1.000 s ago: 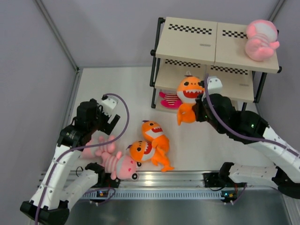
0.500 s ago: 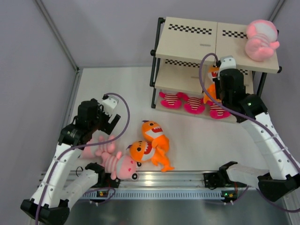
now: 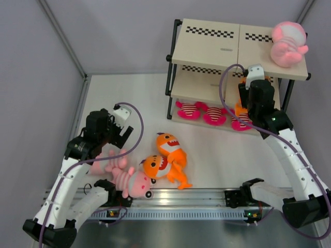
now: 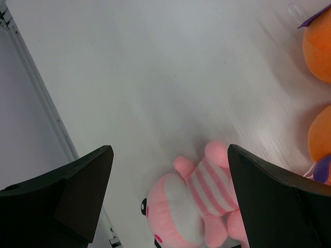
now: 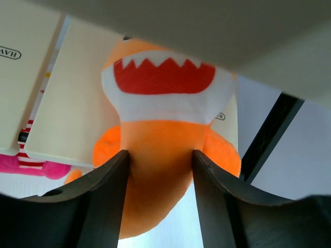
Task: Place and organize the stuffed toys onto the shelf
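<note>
My right gripper (image 3: 249,98) is shut on an orange shark (image 5: 158,103) and holds it inside the middle tier of the shelf (image 3: 207,46), at its right end; in the right wrist view the gripper (image 5: 160,175) squeezes the shark's body. My left gripper (image 3: 117,135) is open and empty, hovering just above a pale pink striped doll (image 4: 191,206) lying on the floor (image 3: 126,178). Two more orange sharks (image 3: 169,147) (image 3: 160,168) lie beside that doll. Three magenta creatures (image 3: 189,110) sit in a row on the bottom tier. A pink doll (image 3: 286,44) lies on the top board's right end.
Grey walls close in the white floor at the left and back. A metal rail (image 3: 181,196) runs along the near edge by the arm bases. The shelf's black post (image 5: 269,134) stands just right of the held shark.
My right arm has carried the orange shark from in front of the shelf to the right and in under the top board. The left arm has not moved.
</note>
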You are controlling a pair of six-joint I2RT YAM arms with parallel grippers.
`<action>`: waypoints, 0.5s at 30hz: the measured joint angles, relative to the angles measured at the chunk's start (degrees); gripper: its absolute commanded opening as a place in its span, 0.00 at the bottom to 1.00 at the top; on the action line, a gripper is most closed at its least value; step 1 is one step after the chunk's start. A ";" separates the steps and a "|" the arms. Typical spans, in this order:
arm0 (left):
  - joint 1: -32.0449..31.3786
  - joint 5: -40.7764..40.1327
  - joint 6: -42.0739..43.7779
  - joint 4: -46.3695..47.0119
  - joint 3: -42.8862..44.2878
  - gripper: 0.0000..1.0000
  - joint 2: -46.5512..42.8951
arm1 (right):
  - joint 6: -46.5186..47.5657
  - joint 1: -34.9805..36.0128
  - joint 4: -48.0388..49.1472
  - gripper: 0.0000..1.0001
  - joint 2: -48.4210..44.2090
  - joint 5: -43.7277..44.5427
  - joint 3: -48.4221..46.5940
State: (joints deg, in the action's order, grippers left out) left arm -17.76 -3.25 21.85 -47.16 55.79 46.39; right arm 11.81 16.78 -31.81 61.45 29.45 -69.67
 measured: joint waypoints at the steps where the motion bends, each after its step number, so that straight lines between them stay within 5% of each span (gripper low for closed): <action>1: 0.00 0.02 0.00 0.00 0.00 0.99 0.02 | 0.20 -0.04 0.52 0.55 -0.02 -0.02 0.20; 15: 0.00 0.85 0.22 0.00 0.00 0.99 0.00 | -4.09 -0.09 -1.92 0.74 -1.49 -2.47 -2.05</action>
State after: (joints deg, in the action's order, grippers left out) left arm -17.76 -2.39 22.06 -47.16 55.79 46.39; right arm 7.73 16.69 -33.74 59.96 26.98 -71.72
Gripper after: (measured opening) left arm 0.984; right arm 0.729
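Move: The orange shark toy stands upright against the right half of the shelf, its body between the right hand's fingers and its middle about 4 cm ahead. The pink toy on top is some 9 cm ahead, 12 cm to the right and 14 cm higher; the rightmost striped toy is about level with the hand, 2 cm left and 24 cm below. From the left hand the shark is roughly 14 cm ahead, 42 cm right and 9 cm up. The right hand's half-open fingers spread wider around the orange shark, the hand then rising about 1.5 cm. ##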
